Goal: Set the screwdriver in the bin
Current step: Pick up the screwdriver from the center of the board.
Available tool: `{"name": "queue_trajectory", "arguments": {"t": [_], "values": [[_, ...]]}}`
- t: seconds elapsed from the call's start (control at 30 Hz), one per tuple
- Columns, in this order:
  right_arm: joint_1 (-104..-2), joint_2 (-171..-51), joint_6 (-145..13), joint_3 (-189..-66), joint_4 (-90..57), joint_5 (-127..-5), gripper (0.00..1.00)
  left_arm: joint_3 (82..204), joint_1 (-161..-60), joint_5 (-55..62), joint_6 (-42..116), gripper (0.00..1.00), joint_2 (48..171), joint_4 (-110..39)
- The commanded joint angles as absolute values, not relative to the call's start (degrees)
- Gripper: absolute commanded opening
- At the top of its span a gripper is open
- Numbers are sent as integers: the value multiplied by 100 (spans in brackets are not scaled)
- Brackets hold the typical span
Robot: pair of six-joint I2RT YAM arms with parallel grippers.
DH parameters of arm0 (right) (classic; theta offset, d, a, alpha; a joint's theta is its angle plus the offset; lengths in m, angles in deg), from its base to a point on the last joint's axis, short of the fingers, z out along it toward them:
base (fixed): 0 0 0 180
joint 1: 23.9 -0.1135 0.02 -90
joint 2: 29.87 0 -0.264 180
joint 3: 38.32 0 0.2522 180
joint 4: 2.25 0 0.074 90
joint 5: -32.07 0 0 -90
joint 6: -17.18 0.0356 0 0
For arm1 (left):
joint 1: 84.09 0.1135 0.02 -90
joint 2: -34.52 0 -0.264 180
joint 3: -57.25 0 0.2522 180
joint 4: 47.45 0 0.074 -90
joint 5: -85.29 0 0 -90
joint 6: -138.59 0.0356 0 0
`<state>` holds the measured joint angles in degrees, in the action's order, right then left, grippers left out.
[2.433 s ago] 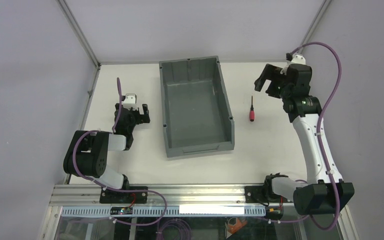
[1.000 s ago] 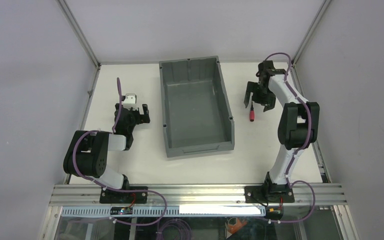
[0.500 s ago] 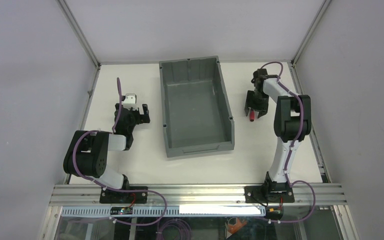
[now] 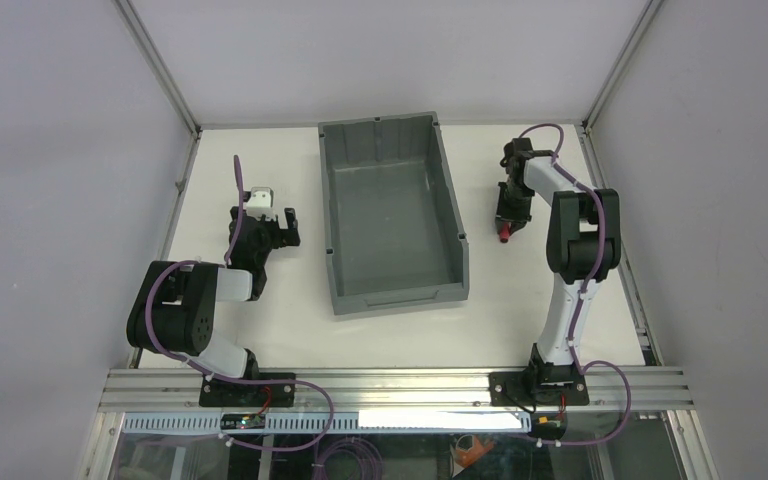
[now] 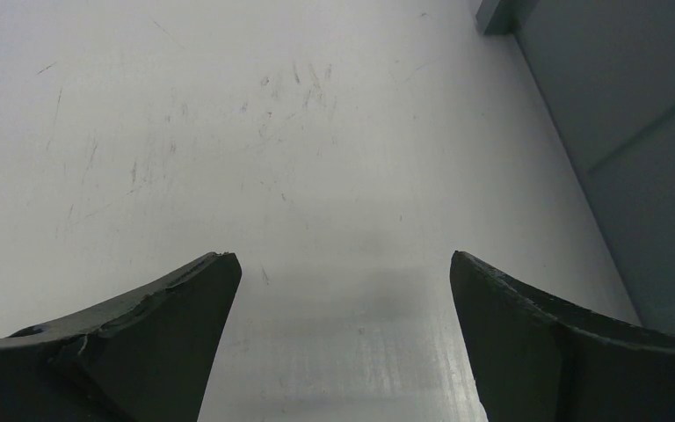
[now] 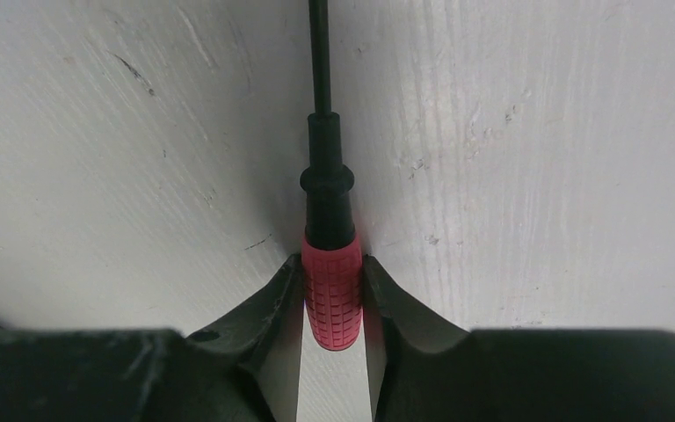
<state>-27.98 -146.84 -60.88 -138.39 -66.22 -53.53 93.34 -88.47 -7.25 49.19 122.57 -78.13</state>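
The screwdriver, red ribbed handle and thin black shaft, lies on the white table right of the bin. My right gripper is shut on the red handle, both fingertips pressed against its sides, the shaft pointing away from the camera. From above, the right gripper reaches straight down over the screwdriver, of which only the red end shows. The dark grey bin stands empty in the table's middle. My left gripper is open over bare table, left of the bin, nothing between its fingers.
The bin's right wall rises a short way left of the held screwdriver. In the left wrist view the bin's grey side fills the right edge. A metal frame post stands behind the right arm.
The right arm swung in and came down over the screwdriver, and its jaws closed from wide open onto the red handle. The left arm has not moved.
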Motion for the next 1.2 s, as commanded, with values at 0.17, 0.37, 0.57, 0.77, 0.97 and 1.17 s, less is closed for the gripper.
{"name": "queue_trajectory", "arguments": {"t": [0.17,0.37,0.57,0.77,0.97,1.17], "values": [[-2871,-14248,-6120,-14131,-6912,-5131,0,9298,-8787,-637,4870,99,12074,-7973],[-2901,-13820,-6137,-14369,-7227,-5050,0,9298,-8787,-637,4875,99,12074,-7973],[-2973,-13449,-6144,-14706,-7497,-5052,0,9298,-8787,-637,4871,99,12073,-7967],[-3102,-13154,-6133,-15289,-7913,-5067,0,9298,-8787,-638,4872,99,12074,-7976],[-3306,-13037,-6159,-16193,-8393,-5170,0,9298,-8787,-638,4876,99,12073,-7974],[-3606,-13216,-6089,-17128,-8799,-5263,0,9298,-8787,-635,4874,99,12073,-7970]]}}
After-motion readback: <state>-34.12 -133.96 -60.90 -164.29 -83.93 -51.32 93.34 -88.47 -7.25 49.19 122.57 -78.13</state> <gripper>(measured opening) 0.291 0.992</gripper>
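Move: The screwdriver's red handle is already between my right fingers, its middle about 4 cm ahead at my hand's height. The grey bin it goes to has its middle some 27 cm to my left, about 2 cm ahead and 4 cm above. The bin's near side wall stands roughly 10 cm to my left, level fore and aft. From my left hand, the bin's middle is about 30 cm to the right, level fore and aft, 1 cm up. Keeping my pinch on the handle, I lift the screwdriver off the board with my right hand, slowly at first, then quickly, about 20 cm up. Well into the climb I begin drifting left towards the bin, about 4 cm, while my wrist swings the fingertips outward some 20 degrees. ##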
